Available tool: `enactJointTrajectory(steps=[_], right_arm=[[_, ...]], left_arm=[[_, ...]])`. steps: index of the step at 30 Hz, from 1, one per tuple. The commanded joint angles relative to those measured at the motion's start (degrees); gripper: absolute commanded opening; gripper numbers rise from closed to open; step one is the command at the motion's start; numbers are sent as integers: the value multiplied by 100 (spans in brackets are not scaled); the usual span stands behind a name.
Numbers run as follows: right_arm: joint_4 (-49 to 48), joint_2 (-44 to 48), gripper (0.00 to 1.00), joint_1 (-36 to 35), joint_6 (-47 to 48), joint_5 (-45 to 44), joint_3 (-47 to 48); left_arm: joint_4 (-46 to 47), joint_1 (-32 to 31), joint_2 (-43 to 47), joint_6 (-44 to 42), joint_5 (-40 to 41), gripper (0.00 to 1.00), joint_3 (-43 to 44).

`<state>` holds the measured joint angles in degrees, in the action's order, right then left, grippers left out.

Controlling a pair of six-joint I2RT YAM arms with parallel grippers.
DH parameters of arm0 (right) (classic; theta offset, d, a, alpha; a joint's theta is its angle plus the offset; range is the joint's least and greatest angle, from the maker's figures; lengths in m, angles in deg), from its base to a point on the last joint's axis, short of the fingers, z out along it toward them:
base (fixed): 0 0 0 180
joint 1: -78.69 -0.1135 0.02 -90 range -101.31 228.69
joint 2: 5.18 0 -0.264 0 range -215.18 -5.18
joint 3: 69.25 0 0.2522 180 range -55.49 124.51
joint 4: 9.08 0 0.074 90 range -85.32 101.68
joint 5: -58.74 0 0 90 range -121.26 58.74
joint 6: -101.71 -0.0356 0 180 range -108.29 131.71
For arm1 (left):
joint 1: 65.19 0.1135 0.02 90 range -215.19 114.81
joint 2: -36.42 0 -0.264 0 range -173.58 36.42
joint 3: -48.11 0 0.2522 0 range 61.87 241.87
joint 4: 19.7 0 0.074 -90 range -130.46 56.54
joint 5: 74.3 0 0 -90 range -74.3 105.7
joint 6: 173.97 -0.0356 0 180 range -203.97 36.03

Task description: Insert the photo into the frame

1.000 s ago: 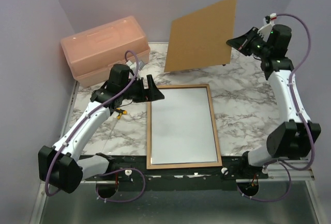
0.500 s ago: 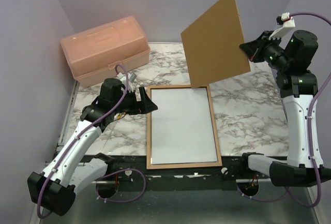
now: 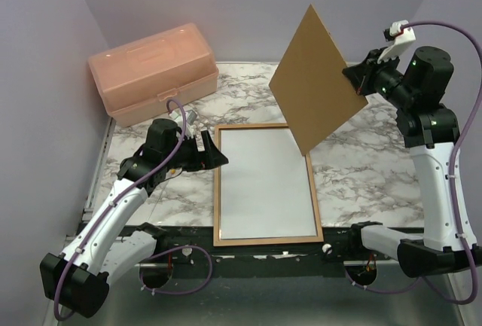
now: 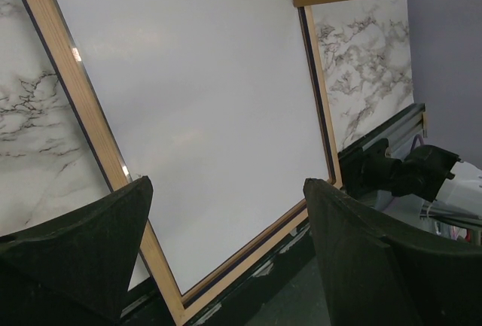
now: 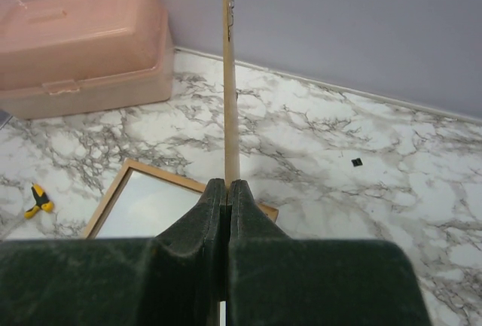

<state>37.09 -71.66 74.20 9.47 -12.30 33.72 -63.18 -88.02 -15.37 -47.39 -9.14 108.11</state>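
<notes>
The frame (image 3: 216, 198) lies flat on the marble table with its light wood face up. A plain white sheet (image 3: 263, 183) fills its opening; no printed picture shows, so I cannot tell whether this is the photo. My right gripper (image 3: 355, 79) is shut on the edge of the brown backing board (image 3: 316, 77) and holds it tilted in the air over the frame's far right corner. In the right wrist view the board (image 5: 228, 77) stands edge-on between the closed fingers. My left gripper (image 3: 215, 149) is open and empty at the frame's far left edge (image 4: 83, 115).
A peach plastic box (image 3: 151, 70) stands at the back left and also shows in the right wrist view (image 5: 75, 40). A small yellow and black object (image 5: 35, 199) lies on the table left of the frame. Walls close in on the left, back and right.
My right gripper has turned the backing board from facing the camera to a steep tilt and brought it over the frame's far right corner. My left gripper has shifted slightly nearer along the frame's left edge.
</notes>
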Motion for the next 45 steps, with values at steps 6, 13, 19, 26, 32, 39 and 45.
enactJointTrajectory(steps=[6, 13, 19, 26, 32, 39, 45], right_arm=[[284, -398, 3, -1367, 719, -113, 569], [145, -485, 10, -2005, 695, 316, 315], [-213, -88, 19, -2027, 423, 1109, -244], [-1238, 591, 32, -2027, -509, 1996, -1406], [-1973, 913, 60, -2028, -1622, 2302, -2012], [-2264, 964, 70, -2028, -2924, 2543, -2438], [-2705, 1348, 72, -2027, -3781, 2135, -3260]], left_arm=[[143, 39, 114, 337, 150, 86, -176], [170, 83, -77, 642, 311, 87, -225], [1126, 500, -185, 1247, -210, 88, -1010], [2452, 1055, -388, 1879, -1010, 88, -1628], [3470, 1180, -881, 2209, -1650, 88, -1825], [4024, 1184, -1298, 2370, -2060, 88, -1944], [4265, 1175, -1551, 2439, -2233, 87, -2049]])
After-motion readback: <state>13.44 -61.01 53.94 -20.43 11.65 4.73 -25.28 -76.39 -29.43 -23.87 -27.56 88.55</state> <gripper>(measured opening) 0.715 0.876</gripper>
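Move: The frame, lying with the photo's white back up, has its middle roughly 17 cm left of the right hand, 8 cm back and 41 cm below. The right hand already pinches the brown backing board. A yellow tool lies about 29 cm left of the frame's middle and 5 cm farther out; the pink box is some 36 cm left of it and 34 cm farther out. From the left hand, the frame's middle is about 13 cm right, 1 cm ahead and 19 cm below. The backing board is swung in over the frame and let out of the right fingers: the right hand sweeps some 16 cm left, then mostly back about 13 cm while sinking 6 cm, turning about 40 degrees counter-clockwise as its fingers open wide. The left hand, still open, dips about 6 cm, edges forward and rolls beside the incoming board. ##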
